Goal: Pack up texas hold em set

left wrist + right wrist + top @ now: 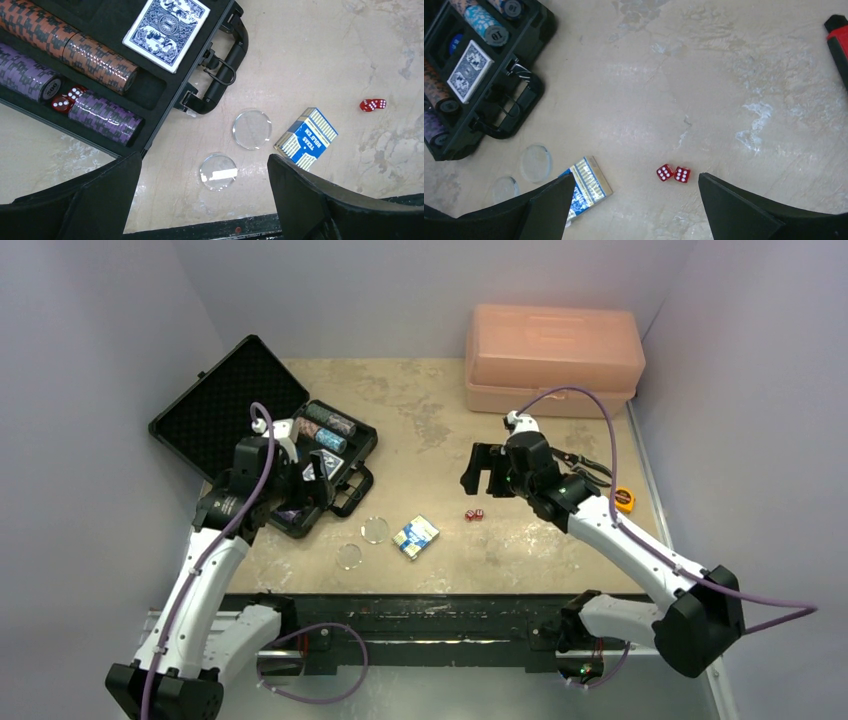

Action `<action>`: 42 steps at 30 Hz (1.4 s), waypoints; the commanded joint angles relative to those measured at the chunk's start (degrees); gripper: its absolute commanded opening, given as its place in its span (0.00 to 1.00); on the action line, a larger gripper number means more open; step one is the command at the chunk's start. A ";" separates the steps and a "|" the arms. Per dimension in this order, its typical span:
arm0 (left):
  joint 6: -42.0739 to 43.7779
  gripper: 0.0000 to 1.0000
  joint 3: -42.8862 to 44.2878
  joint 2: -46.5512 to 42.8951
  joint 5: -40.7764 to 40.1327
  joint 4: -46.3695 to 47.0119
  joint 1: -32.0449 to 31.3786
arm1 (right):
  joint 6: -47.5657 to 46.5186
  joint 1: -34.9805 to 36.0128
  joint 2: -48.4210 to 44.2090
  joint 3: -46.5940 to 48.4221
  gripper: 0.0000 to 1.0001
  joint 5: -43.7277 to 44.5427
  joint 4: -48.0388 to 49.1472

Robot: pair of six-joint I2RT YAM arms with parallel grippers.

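The black briefcase [225, 400] lies open at the left, its foam lid tipped back. In the tray [172, 95] lie orange chip rows [95, 59], purple chip rows [105, 116], two red dice [67, 99] and a blue card deck [166, 31]. On the table a second blue deck box [416, 535] lies beside two clear discs [252, 129] [218, 171] and a pair of red dice [673, 173]. My left gripper [204, 165] hangs open above the tray, by the case's handle [227, 65]. My right gripper [636, 180] hangs open above the table, near the dice pair, holding nothing.
A pink plastic toolbox [553, 358] stands at the back right. Pliers and a yellow tape measure [624, 500] lie at the right, behind my right arm. A black rail [420, 610] runs along the table's near edge.
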 commanded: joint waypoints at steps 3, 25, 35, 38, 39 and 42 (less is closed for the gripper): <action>0.36 0.97 1.54 -2.30 1.51 0.76 -1.30 | 9.05 1.22 5.07 4.99 0.98 8.74 -8.95; 0.47 0.95 1.27 -3.34 0.18 0.22 -3.19 | 16.11 1.96 19.90 5.55 0.59 11.32 -10.55; 0.53 0.95 1.20 -2.99 0.16 0.28 -3.53 | 15.26 2.12 24.25 4.06 0.50 10.58 -7.51; 0.57 0.95 1.18 -2.88 0.04 0.21 -3.63 | 14.81 2.13 25.65 3.89 0.48 10.77 -7.20; 0.58 0.95 1.18 -2.86 0.03 0.22 -3.63 | 14.76 2.08 26.03 3.80 0.47 10.94 -7.22; 0.63 0.94 1.18 -2.73 0.03 0.29 -3.71 | 14.75 2.14 26.67 3.35 0.45 11.28 -7.06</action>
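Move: The red dice lie side by side on the table almost straight below the right hand, roughly 17 cm down, about 2 cm ahead and 1 cm to its right. At the same table height, the blue-and-white card box is some 11 cm to this hand's left and 2 cm nearer the base, with the closer clear disc about 19 cm left and 1 cm nearer. From the idle left hand the dice are some 31 cm right, 6 cm ahead and 18 cm below. Towards the pair of red dice the right hand sinks about 14 cm, nearly straight down, slipping 2 to 3 cm to its right early on and recovering only part of that. The fingers tip some 25 degrees steeper towards the table, the hand swings clockwise, and the wide-open jaws narrow to about half around the right-hand die, not gripping it yet. ##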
